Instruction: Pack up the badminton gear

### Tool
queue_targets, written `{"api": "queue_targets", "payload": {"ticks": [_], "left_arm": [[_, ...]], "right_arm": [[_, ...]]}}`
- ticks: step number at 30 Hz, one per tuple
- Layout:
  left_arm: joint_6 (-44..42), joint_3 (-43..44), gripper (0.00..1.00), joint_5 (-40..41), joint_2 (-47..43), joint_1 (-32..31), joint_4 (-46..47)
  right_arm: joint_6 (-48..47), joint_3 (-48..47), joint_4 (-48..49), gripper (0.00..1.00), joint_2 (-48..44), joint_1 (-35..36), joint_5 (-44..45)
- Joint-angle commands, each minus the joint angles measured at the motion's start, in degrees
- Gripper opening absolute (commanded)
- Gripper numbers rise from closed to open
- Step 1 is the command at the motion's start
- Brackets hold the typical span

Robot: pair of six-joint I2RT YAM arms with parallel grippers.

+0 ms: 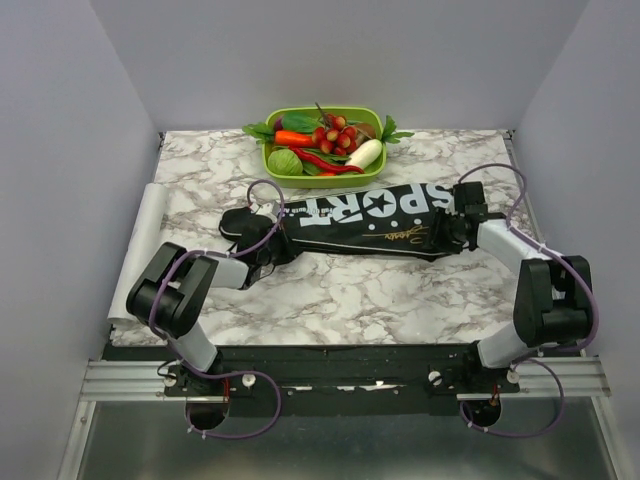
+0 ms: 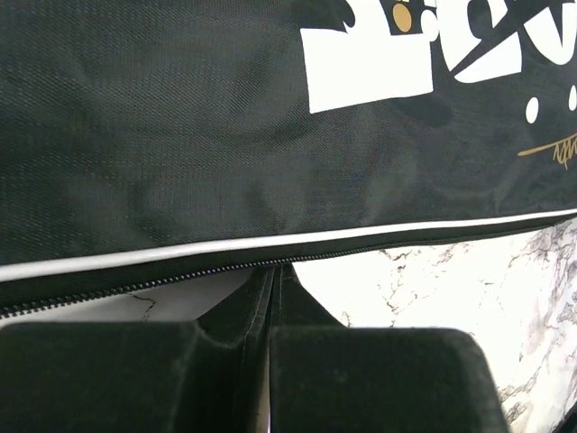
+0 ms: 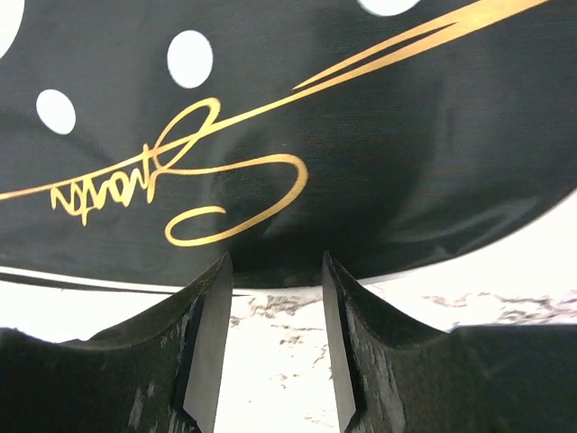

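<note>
The long black bag (image 1: 360, 215) lettered "SPORT" in white lies across the middle of the marble table, wide end to the right. My left gripper (image 1: 273, 245) is at the near edge of its narrow end. In the left wrist view its jaws (image 2: 270, 275) are shut, tips against the bag's (image 2: 180, 135) zipper seam under the white piping; nothing shows between them. My right gripper (image 1: 443, 242) is at the near edge of the wide end. Its jaws (image 3: 275, 271) stand open with bare marble between them, tips just touching the bag's (image 3: 361, 135) hem below the gold signature.
A green tray (image 1: 325, 110) of toy vegetables stands at the back, just beyond the bag. A white rolled sheet (image 1: 145, 240) lies along the table's left edge. Grey walls close in the left, right and back.
</note>
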State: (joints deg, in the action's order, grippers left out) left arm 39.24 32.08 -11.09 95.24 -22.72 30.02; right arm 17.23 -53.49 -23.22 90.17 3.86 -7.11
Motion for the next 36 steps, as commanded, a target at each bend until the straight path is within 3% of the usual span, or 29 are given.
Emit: {"api": "queue_targets", "payload": {"ticks": [1, 20, 27, 36], "left_arm": [[-1.89, -1.93, 0.05, 0.37, -0.58, 0.22, -5.76], [-1.45, -2.11, 0.05, -1.74, -0.06, 0.22, -4.0], [-1.19, -2.1, 0.05, -2.44, 0.47, 0.22, -3.39], [-1.54, -1.93, 0.05, -2.62, 0.82, 0.22, -3.57]], "right_arm": [[4.74, 5.94, 4.15, 0.52, -4.38, 2.91, -1.59], [13.88, 12.18, -3.67, 0.52, -21.35, 9.32, 3.07], [14.93, 14.39, -1.66, 0.44, -15.91, 9.33, 5.18], [16.08, 10.44, 1.34, 0.49, -6.34, 9.41, 6.59]]}}
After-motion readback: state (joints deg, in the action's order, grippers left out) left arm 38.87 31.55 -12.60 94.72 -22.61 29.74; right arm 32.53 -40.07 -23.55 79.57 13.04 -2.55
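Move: The racket bag lies crosswise. Its middle is some 29 cm to the right hand's left, about 6 cm ahead and 3 cm below, with its near edge at those fingertips. The vegetable tray stands beyond it, roughly 27 cm ahead of the right hand and 33 cm left. From the left hand, shut at the near edge, the bag's middle is about 8 cm ahead, 14 cm right and 1 cm lower. Right hand draws back 7 cm off the bag's near edge, drifting left, rising 4 cm, then dipping; left stays. ##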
